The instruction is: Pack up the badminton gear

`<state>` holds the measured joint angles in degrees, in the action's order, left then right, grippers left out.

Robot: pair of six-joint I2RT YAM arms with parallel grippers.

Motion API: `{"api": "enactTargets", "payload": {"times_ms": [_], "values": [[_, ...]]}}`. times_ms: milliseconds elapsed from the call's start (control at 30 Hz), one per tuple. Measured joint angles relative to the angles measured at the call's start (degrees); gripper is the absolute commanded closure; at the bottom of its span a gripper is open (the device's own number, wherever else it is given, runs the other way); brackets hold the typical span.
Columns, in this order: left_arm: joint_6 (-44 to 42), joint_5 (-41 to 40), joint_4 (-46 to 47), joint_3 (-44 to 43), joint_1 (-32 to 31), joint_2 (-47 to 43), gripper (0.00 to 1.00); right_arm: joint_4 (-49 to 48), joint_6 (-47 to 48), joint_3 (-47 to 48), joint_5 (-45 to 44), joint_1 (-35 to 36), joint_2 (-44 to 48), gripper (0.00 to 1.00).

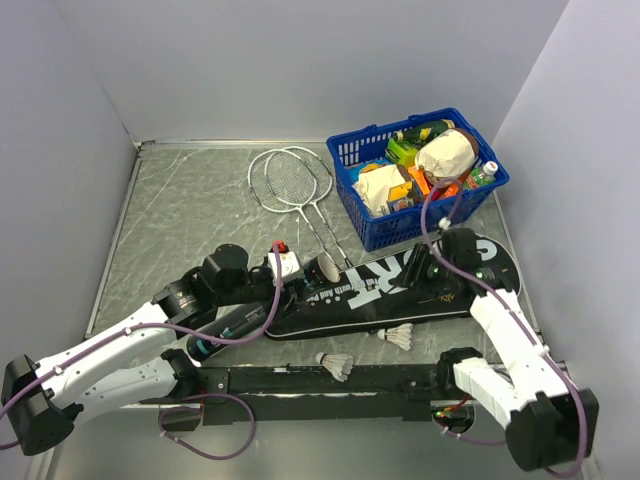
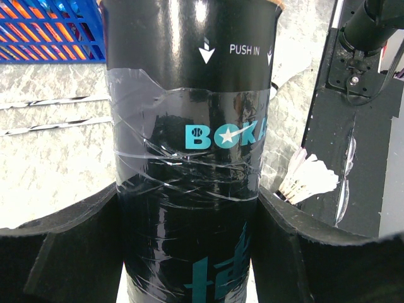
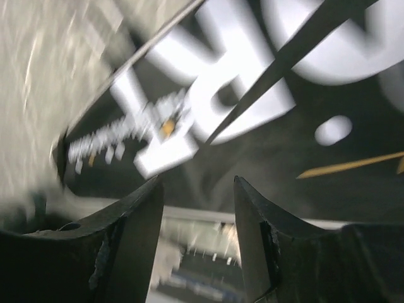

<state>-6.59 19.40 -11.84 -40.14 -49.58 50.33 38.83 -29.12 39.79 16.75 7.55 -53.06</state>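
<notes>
My left gripper (image 1: 283, 290) (image 2: 188, 192) is shut on the long dark tube (image 1: 235, 322) (image 2: 189, 95), its pads pressed against both sides. The tube lies slanted, with its open end toward the rackets. The black racket bag lettered "SPORT" (image 1: 400, 290) (image 3: 252, 151) lies flat mid-table. My right gripper (image 1: 435, 268) (image 3: 197, 183) hovers open over its middle, with nothing between the fingers. Two silver-white rackets (image 1: 290, 180) lie crossed at the back, and their shafts (image 2: 50, 101) show in the left wrist view. One shuttlecock (image 1: 400, 337) (image 2: 312, 178) lies by the bag's near edge, another (image 1: 337, 364) lies closer to me.
A blue plastic basket (image 1: 470, 195) (image 2: 44, 28) full of groceries stands at the back right, touching the bag's far side. The black mounting rail (image 1: 330, 385) runs along the near edge. Grey walls close in on the left, back and right.
</notes>
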Motion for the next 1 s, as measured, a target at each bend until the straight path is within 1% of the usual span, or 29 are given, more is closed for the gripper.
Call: {"api": "enactTargets", "payload": {"times_ms": [100, 167, 300, 400, 700, 1000], "values": [[0.0, -0.2, 0.0, 0.0, 0.0, 0.0, 0.99, 2.9, -1.1, -1.4, 1.5, 4.7, 4.2, 0.44], [0.0, -0.3, 0.0, 0.0, 0.0, 0.0, 0.99, 5.0, -2.2, -2.3, 1.6, 6.6, 6.7, 0.43], [0.0, -0.3, 0.0, 0.0, 0.0, 0.0, 0.99, 10.2, -4.3, -3.5, -0.9, 7.7, 11.7, 0.42], [0.0, -0.3, 0.0, 0.0, 0.0, 0.0, 0.99, 13.6, -5.4, -3.5, -3.4, 7.8, 13.7, 0.42], [0.2, -0.3, 0.0, 0.0, 0.0, 0.0, 0.99, 18.9, -8.2, -4.0, -8.2, 9.2, 15.0, 0.42], [0.2, -0.3, 0.0, 0.0, 0.0, 0.0, 0.99, 19.9, -11.5, -8.7, -8.5, 10.2, 15.7, 0.42]]}}
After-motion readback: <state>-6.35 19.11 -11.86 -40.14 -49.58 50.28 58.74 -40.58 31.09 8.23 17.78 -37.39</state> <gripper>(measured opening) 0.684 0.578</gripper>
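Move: From the right hand the nearer shuttlecock lies about 11 cm back, 2 cm left and 9 cm below. The other shuttlecock is some 12 cm farther left and 6 cm farther back than that one; the black racket bag's middle is roughly 3 cm left and 1 cm back of the right hand, 9 cm below. From the left hand the nearer shuttlecock is about 18 cm right, 5 cm back and 17 cm below. The open right hand draws back some 10 cm and sinks about 5 towards the nearer shuttlecock, fingers tipping steeper. ##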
